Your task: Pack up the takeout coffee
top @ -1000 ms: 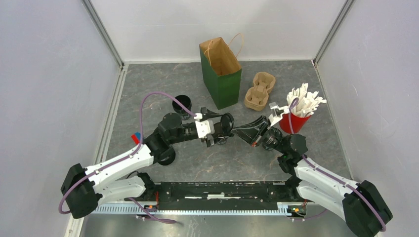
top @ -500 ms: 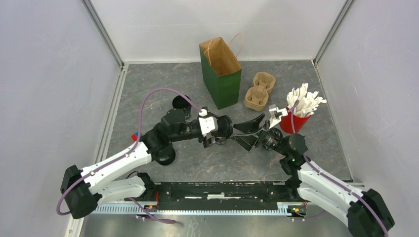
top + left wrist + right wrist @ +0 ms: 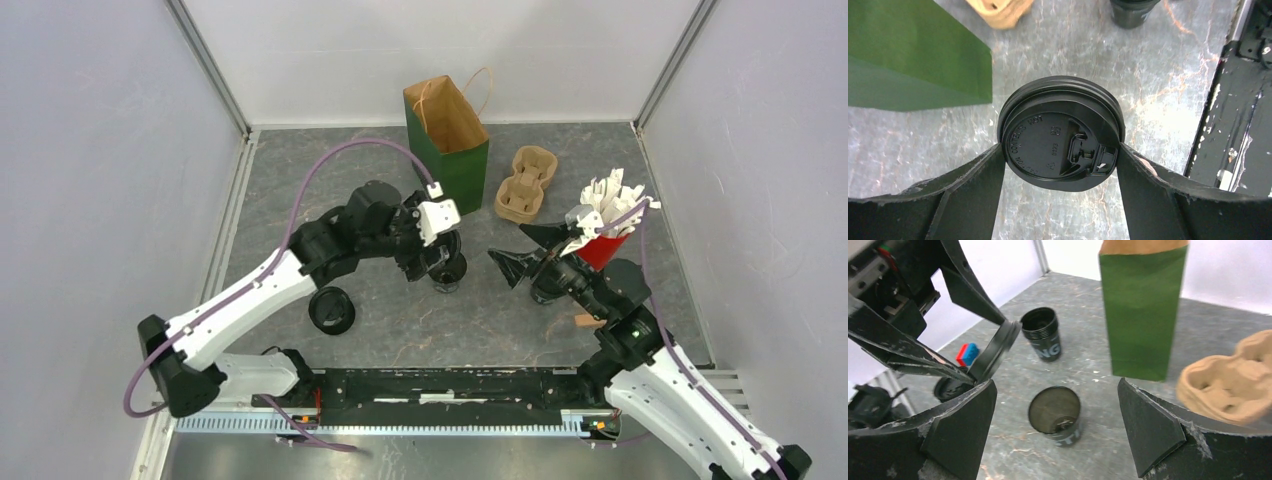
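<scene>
My left gripper (image 3: 437, 250) (image 3: 1060, 150) is shut on a round black lid (image 3: 1060, 132) (image 3: 998, 351), its fingers pressing the rim from both sides. The lid hangs tilted, just above and beside an open black cup (image 3: 448, 272) (image 3: 1055, 415) standing on the table. A second open black cup (image 3: 1043, 334) stands farther back, near the green paper bag (image 3: 447, 150) (image 3: 1140, 310). My right gripper (image 3: 507, 243) (image 3: 1055, 385) is open and holds nothing. It faces the nearer cup from the right, apart from it.
The tan pulp carrier (image 3: 525, 185) (image 3: 1228, 380) sits right of the bag. A red cup of white packets (image 3: 602, 240) stands behind my right wrist. Another round black lid (image 3: 330, 308) lies near the left arm, by a blue and red block (image 3: 968, 354).
My right gripper has let go of the lid, opened wide and drawn back to the right. The left arm has swung toward the bag and turned downward with the lid.
</scene>
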You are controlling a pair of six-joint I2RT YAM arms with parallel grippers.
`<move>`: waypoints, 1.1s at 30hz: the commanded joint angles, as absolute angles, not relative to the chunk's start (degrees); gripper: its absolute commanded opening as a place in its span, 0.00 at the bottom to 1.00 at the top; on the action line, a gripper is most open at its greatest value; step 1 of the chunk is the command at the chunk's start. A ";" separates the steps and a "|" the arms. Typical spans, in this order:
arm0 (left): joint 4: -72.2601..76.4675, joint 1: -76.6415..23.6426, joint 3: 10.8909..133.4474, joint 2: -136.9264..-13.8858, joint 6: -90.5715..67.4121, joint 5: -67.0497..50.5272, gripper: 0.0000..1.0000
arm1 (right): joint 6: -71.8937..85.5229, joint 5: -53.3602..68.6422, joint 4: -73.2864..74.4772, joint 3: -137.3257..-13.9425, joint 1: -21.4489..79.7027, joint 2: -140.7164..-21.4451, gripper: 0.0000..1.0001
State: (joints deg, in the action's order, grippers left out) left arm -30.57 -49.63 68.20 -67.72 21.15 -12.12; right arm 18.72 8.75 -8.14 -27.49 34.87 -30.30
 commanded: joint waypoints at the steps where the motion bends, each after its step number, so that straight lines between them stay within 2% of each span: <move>1: -41.84 -49.88 75.11 -74.80 17.06 -9.49 0.81 | 8.99 1.56 3.35 -32.55 35.10 -27.52 0.98; 15: -54.30 -52.56 91.51 -97.35 15.54 -8.07 0.81 | 5.46 -6.06 8.14 -33.09 35.14 -21.56 0.98; 33: -58.54 -52.51 97.23 -104.66 18.97 -4.70 0.85 | 4.73 -4.24 9.87 -35.68 35.16 -21.02 0.98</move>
State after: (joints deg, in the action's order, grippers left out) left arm -57.80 -52.42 93.89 -104.07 17.21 -6.09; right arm 5.08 -4.56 10.61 -32.27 34.87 -21.26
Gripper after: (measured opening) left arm 0.849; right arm 0.979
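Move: The black lid is still in the left fingers; the open cup it goes to stands about 17 cm below that hand, 3 cm ahead and 3 cm to its right. From that cup, the lidded cup is some 19 cm right and 2 cm nearer, the second open cup 15 cm left and 9 cm farther out, and the green bag 18 cm farther out. From the empty right hand, the open cup lies about 10 cm left, 3 cm ahead and 18 cm below. Left hand lowers its lid 12 cm to the cup's rim, fingers tipping down; right withdraws 6 cm rightward. ##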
